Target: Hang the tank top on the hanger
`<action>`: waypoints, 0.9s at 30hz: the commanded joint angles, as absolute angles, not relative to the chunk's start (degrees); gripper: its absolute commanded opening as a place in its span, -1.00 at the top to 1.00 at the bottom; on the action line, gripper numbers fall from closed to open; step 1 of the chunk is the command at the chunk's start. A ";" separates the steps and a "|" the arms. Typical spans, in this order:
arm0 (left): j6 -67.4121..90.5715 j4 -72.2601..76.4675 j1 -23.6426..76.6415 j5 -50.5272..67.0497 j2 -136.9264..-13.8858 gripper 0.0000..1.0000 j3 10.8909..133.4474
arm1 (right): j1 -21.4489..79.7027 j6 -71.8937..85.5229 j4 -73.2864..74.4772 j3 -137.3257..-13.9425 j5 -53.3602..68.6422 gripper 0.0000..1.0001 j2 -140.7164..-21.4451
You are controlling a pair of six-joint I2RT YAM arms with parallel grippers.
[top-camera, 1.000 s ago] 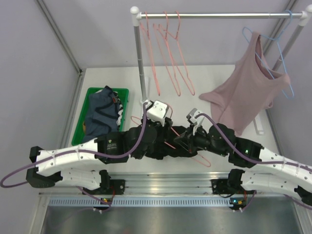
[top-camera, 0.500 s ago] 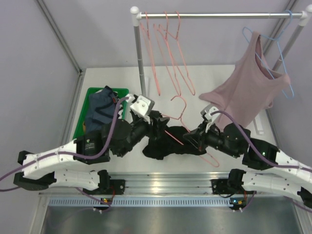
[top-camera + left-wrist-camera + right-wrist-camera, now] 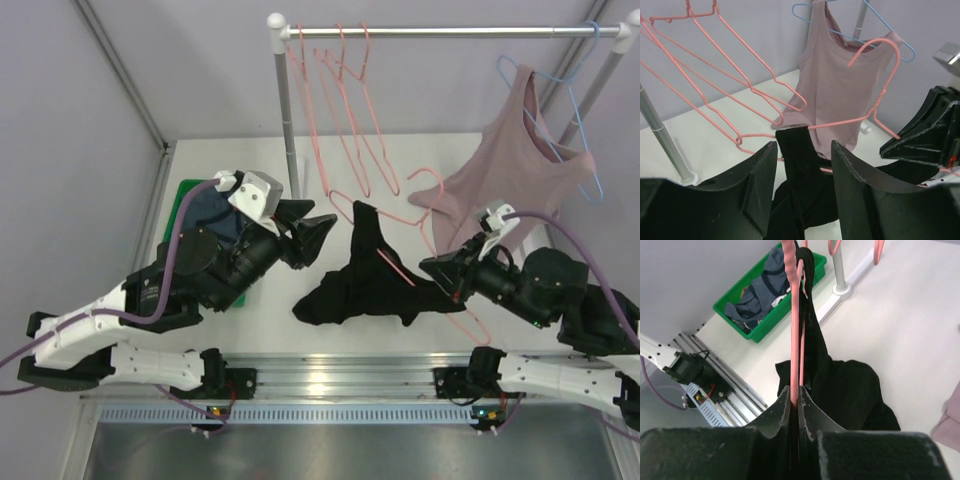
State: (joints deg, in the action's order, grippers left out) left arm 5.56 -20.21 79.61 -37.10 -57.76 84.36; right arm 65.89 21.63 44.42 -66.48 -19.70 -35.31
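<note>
The black tank top lies mostly slumped on the table. One strap is lifted and draped over the left end of the salmon-pink hanger. My right gripper is shut on the hanger's right shoulder wire, holding the hanger tilted above the table with its hook pointing to the back. In the right wrist view the tank top hangs beside the wire. My left gripper stands open to the left of the tank top, apart from it. Nothing is between its fingers.
A green bin with a dark blue-grey garment sits at the left. The clothes rack stands at the back with three pink hangers. A dusty-pink top hangs on a light-blue hanger at the right.
My left arm has drawn back to the left, away from the tank top. My right gripper has moved right and lifted the hanger, raising one strap with it.
</note>
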 commanded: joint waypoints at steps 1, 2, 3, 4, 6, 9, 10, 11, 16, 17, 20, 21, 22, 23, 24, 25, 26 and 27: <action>3.52 -18.81 79.81 -37.09 -58.01 -0.04 86.48 | 66.45 22.50 48.94 -73.90 -22.24 1.00 -34.80; 3.43 -18.81 79.89 -37.00 -58.09 -0.04 86.48 | 66.53 22.15 49.65 -75.13 -22.32 1.00 -34.80; 3.34 -18.72 79.89 -37.00 -57.92 -0.04 86.57 | 66.53 21.89 51.49 -77.76 -22.32 1.00 -34.89; 3.25 -18.72 79.81 -36.91 -57.83 -0.04 86.66 | 66.53 21.71 52.29 -79.09 -22.32 1.00 -34.98; 3.25 -18.72 79.89 -36.74 -57.75 -0.04 86.75 | 66.53 21.18 54.39 -81.90 -22.50 1.00 -35.51; 3.16 -18.63 79.89 -36.56 -57.75 -0.04 86.66 | 66.53 20.48 57.47 -87.17 -22.32 1.00 -36.65; 3.16 -18.72 79.89 -36.56 -57.74 -0.04 86.66 | 66.53 20.48 58.61 -89.28 -22.41 1.00 -37.17; 3.25 -18.72 79.89 -36.56 -57.66 -0.04 86.66 | 66.53 20.13 58.97 -90.34 -22.33 1.00 -37.35; 3.43 -18.72 79.81 -36.39 -57.83 -0.04 86.66 | 66.53 20.30 62.57 -100.00 -25.74 1.00 -41.03; 3.43 -18.72 79.80 -36.39 -57.92 -0.04 86.66 | 66.53 19.95 63.88 -102.02 -26.27 1.00 -42.09; 3.43 -18.72 79.89 -36.04 -58.53 -0.04 86.92 | 66.53 19.34 65.91 -110.54 -30.22 1.00 -46.74; 3.51 -18.81 79.89 -36.04 -58.88 -0.04 87.01 | 66.45 19.07 67.22 -114.31 -32.41 1.00 -48.15; 3.52 -18.81 79.89 -35.95 -58.97 -0.04 87.01 | 66.53 18.72 67.85 -115.91 -33.82 1.00 -50.69; 3.52 -18.72 79.89 -35.86 -58.97 -0.04 87.01 | 66.53 17.76 68.37 -117.32 -35.32 1.00 -52.02; 3.52 -18.72 79.81 -35.77 -59.06 -0.04 86.92 | 66.53 17.23 69.16 -119.86 -37.33 1.00 -53.25; 3.52 -18.89 79.89 -35.77 -59.15 -0.04 86.92 | 66.53 16.79 69.52 -121.10 -38.66 1.00 -55.35; 3.52 -18.90 79.89 -35.77 -59.24 -0.04 86.92 | 66.62 16.00 69.78 -122.16 -40.24 1.00 -56.42; 3.34 -19.07 79.89 -35.68 -59.50 -0.04 87.01 | 66.53 15.56 69.96 -123.47 -42.95 1.00 -57.30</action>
State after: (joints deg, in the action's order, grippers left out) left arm 4.32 -20.58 79.61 -36.40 -59.07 85.01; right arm 65.89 18.70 68.18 -120.44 -34.74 -52.97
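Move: The right hand already grips the pink hanger carrying the black tank top, whose middle lies roughly 9 cm left, level in reach and 8 cm below. Its goal, the bare rail, is about 30 cm ahead, 12 cm right and 24 cm above. The pink hangers are some 28 cm ahead, 13 cm left; the pink top some 28 cm ahead, 23 cm right. From the left hand, that bare rail is about 29 cm ahead, 28 cm right and 12 cm above. Still pinching the loaded hanger, the right hand lifts it about 18 cm while carrying it 10 cm right. ##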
